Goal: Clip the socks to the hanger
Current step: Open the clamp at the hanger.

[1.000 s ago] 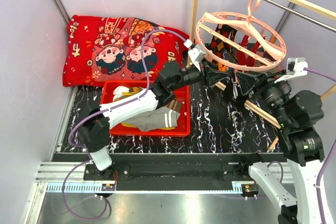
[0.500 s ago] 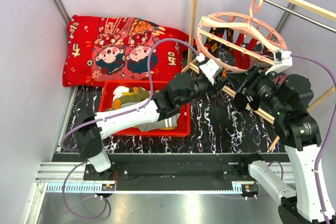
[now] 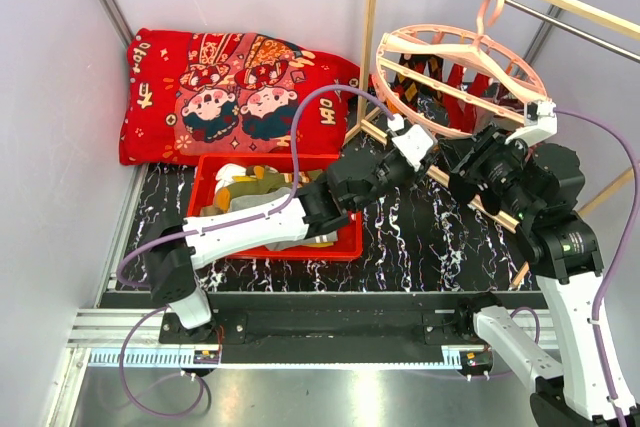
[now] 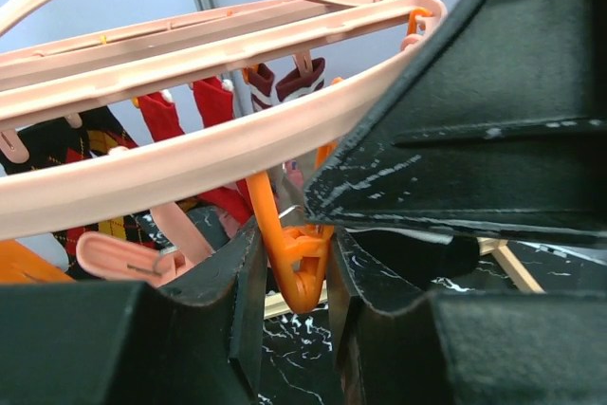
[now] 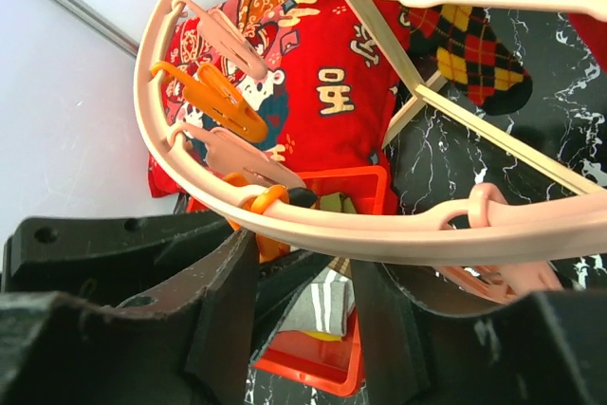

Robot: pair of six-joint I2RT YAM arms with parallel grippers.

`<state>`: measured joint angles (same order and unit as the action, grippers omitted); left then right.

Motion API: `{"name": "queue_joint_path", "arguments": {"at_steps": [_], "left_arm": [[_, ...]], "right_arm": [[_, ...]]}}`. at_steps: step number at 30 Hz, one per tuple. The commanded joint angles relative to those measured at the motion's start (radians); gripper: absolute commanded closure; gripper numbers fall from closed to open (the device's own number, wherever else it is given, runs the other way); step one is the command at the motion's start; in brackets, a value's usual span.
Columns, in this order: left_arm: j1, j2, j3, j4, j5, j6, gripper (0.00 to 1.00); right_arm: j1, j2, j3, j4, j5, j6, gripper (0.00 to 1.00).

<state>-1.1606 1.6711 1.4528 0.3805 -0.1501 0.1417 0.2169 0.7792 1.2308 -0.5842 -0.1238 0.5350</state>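
Observation:
The pale-pink ring hanger (image 3: 383, 65) hangs from the rack at the back right. An argyle sock (image 5: 465, 35) and red socks (image 4: 213, 101) hang from its clips. More socks (image 3: 262, 190) lie in the red bin, among them a grey striped one (image 5: 327, 301). My left gripper (image 3: 438, 150) reaches up under the near rim and is shut on a dangling orange clip (image 4: 296, 267). My right gripper (image 3: 462, 159) faces it from the right. Its jaws stand apart just under the rim (image 5: 379, 234), with nothing held between them.
The red bin (image 3: 345, 247) sits on the black marble table, left of centre. A red cartoon-print cushion (image 3: 230, 87) lies behind it. Wooden rack poles (image 3: 372, 27) stand by the hanger, and one low pole (image 3: 500, 217) crosses beneath my right arm.
My left arm has stayed at the hanger's near rim. My right gripper has closed in from the right and its jaws have narrowed. The hanger has tilted slightly.

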Motion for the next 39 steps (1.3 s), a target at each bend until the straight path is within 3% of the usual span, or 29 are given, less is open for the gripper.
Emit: {"name": "queue_joint_path", "arguments": {"at_steps": [1,8,14,16,22,23,29,34,39], "left_arm": [[-0.034,0.018,0.038,0.018,-0.023,0.053,0.96],[-0.053,0.036,0.035,0.02,-0.028,0.058,0.94],[-0.057,0.027,0.02,0.026,-0.028,0.053,0.88],[-0.059,0.013,0.005,0.038,-0.025,0.045,0.81],[-0.048,-0.048,-0.078,0.092,-0.008,0.027,0.6],[-0.038,-0.056,-0.092,0.092,0.022,0.019,0.53],[0.058,-0.109,-0.138,0.09,0.26,-0.115,0.3],[0.134,-0.108,-0.1,0.071,0.437,-0.198,0.26],[0.168,-0.077,-0.062,0.064,0.518,-0.221,0.27]], "right_arm": [[0.001,0.005,-0.007,0.103,0.036,0.036,0.51],[0.001,0.002,-0.016,0.142,0.052,0.049,0.54],[0.001,0.003,-0.024,0.141,0.067,0.043,0.74],[0.001,0.006,-0.027,0.141,0.064,0.033,0.81],[0.001,0.008,-0.034,0.141,0.036,-0.05,0.9],[0.001,0.009,-0.034,0.142,0.023,-0.065,0.91],[0.001,0.014,-0.03,0.141,-0.016,-0.217,0.91],[0.001,0.032,-0.007,0.142,-0.085,-0.314,0.91],[0.001,0.034,0.004,0.145,-0.106,-0.379,0.91]]}}
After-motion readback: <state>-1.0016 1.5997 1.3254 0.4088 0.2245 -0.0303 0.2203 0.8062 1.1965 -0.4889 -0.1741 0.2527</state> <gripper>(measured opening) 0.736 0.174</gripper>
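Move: The orange clip hangs between my left fingertips, already pinched; from my right hand it is about 2 cm ahead and 1 cm to the left, level with the open fingers. The hanger's rim passes some 3 cm above the clip. The next pink clip along the rim is roughly 4 cm farther out and 4 cm to the left of the orange one. A black sock hangs about 8 cm to the right of the orange clip, 2 cm farther out and 8 cm lower. My right hand closes on the orange clip while my left still holds it, then eases about 1.5 cm forward, rolling its left side down some 15 degrees. Once the right has it, my left opens wide and drops about 4 cm, slightly back, then swings left, forward and a little up, turning clockwise, off the clip. ##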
